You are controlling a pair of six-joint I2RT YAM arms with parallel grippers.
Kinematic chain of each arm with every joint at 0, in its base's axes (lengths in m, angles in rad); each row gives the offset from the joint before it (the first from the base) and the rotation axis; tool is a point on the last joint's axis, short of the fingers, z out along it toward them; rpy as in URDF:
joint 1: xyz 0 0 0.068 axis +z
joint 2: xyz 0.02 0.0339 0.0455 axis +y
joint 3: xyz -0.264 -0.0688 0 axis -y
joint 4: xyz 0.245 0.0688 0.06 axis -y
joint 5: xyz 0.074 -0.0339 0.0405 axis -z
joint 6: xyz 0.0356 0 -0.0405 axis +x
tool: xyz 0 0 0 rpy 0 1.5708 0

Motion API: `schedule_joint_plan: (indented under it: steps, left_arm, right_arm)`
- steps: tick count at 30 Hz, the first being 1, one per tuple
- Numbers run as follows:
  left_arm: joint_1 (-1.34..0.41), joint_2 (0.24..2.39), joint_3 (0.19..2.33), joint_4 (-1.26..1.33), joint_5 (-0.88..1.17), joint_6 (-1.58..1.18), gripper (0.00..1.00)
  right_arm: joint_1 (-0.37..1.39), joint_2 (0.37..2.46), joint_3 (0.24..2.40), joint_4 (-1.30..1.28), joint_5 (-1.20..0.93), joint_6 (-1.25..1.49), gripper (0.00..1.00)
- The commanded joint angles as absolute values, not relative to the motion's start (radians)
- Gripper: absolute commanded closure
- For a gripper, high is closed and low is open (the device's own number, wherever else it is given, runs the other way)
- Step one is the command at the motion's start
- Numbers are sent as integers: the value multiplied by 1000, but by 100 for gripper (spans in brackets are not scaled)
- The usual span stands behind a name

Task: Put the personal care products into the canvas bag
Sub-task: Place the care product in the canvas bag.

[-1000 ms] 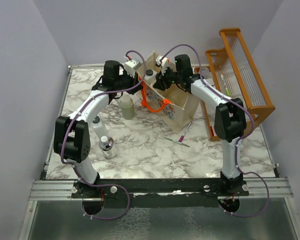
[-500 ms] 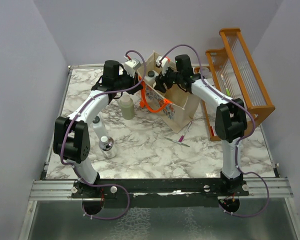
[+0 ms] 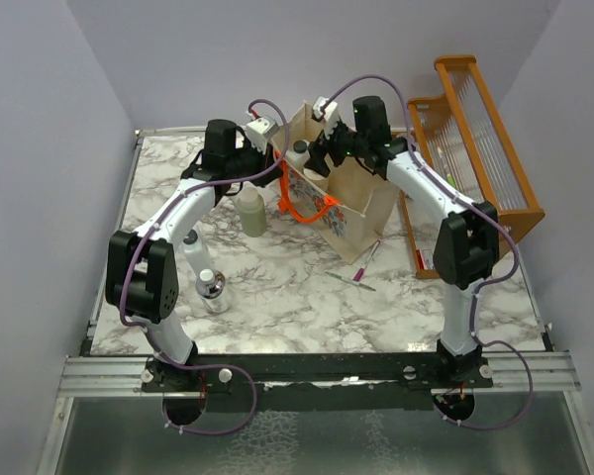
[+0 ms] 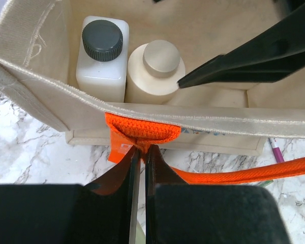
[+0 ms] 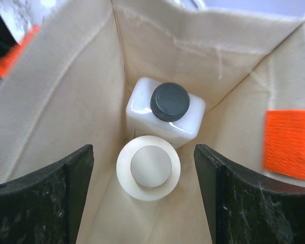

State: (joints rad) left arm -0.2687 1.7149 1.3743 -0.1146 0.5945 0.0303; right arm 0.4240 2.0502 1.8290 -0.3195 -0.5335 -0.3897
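Observation:
The canvas bag (image 3: 351, 203) stands upright at the back middle of the table. My left gripper (image 4: 141, 150) is shut on its orange handle (image 4: 142, 131) at the near rim. Inside the bag stand a white bottle with a dark cap (image 4: 101, 53) and a beige bottle with a cream cap (image 4: 155, 71), side by side. My right gripper (image 5: 144, 155) hangs open above them, a finger on either side of the beige bottle (image 5: 148, 168) without touching it. On the table are an olive-green bottle (image 3: 251, 213), a short clear bottle with a chrome cap (image 3: 212, 290) and a white bottle (image 3: 190, 245) half hidden by the left arm.
An orange wooden slatted rack (image 3: 475, 148) leans at the back right, close to the right arm. Two pens (image 3: 358, 269) lie on the marble in front of the bag. Grey walls close in the table on three sides.
My right gripper has opened wider and its arm has lifted and drawn back a little over the bag. The left arm has stayed put, still holding the handle.

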Motion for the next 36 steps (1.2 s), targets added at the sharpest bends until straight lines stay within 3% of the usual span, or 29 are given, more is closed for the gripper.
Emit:
schedule_joint_plan:
  steps: [1,7,11,14,20,25,36]
  left_arm:
    - [-274,1665,1382,-109,615,18,89]
    - [-274,1644,1418,-134,645,8,63]
    - [-274,1616,1440,-174,640,37,38]
    - [-274,1584,1456,-227,611,110,26]
    - [-260,1493,1431,-312,420,234,19]
    - [-167,1411,1383,-285,302,171,15]
    - [158,1387,1404,-287,289,22,13]
  right_arm:
    - [425,1927,1869,-322,-535,-337,20]
    - [425,1845,1878,-357,-526,-282,20]
    - [425,1801,1872,-391,-562,-259,20]
    - [425,1774,1862,-418,-616,-275,19]
    - [449,1752,1857,-455,-669,-283,19]
    - [539,1751,1819,-450,-619,-334,19]
    - [755,1900,1905,-513,-446,-415,19]
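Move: The green bottle stands about 16 cm to my right hand's left, 8 cm back and 12 cm lower, outside the bag. That hand hangs open in the canvas bag over the just-placed cream bottle, which is some 2 cm left and 10 cm down; the white bottle is about 6 cm ahead, 5 cm left and 11 cm down. From my left hand, pinching the rim at the orange handle, the green bottle lies some 8 cm left, 4 cm back, 13 cm below. I raise my empty, open right hand nearly 14 cm out of the canvas bag while drifting back, then carry it back and left over the rim, easing down slightly and turning counter-clockwise, to hang high near the green bottle. Meanwhile my left hand opens wide, lets go of the rim and handle, rises about 10 cm and swings some 22 cm left, turning roughly 35 degrees counter-clockwise, clear of the bag. ##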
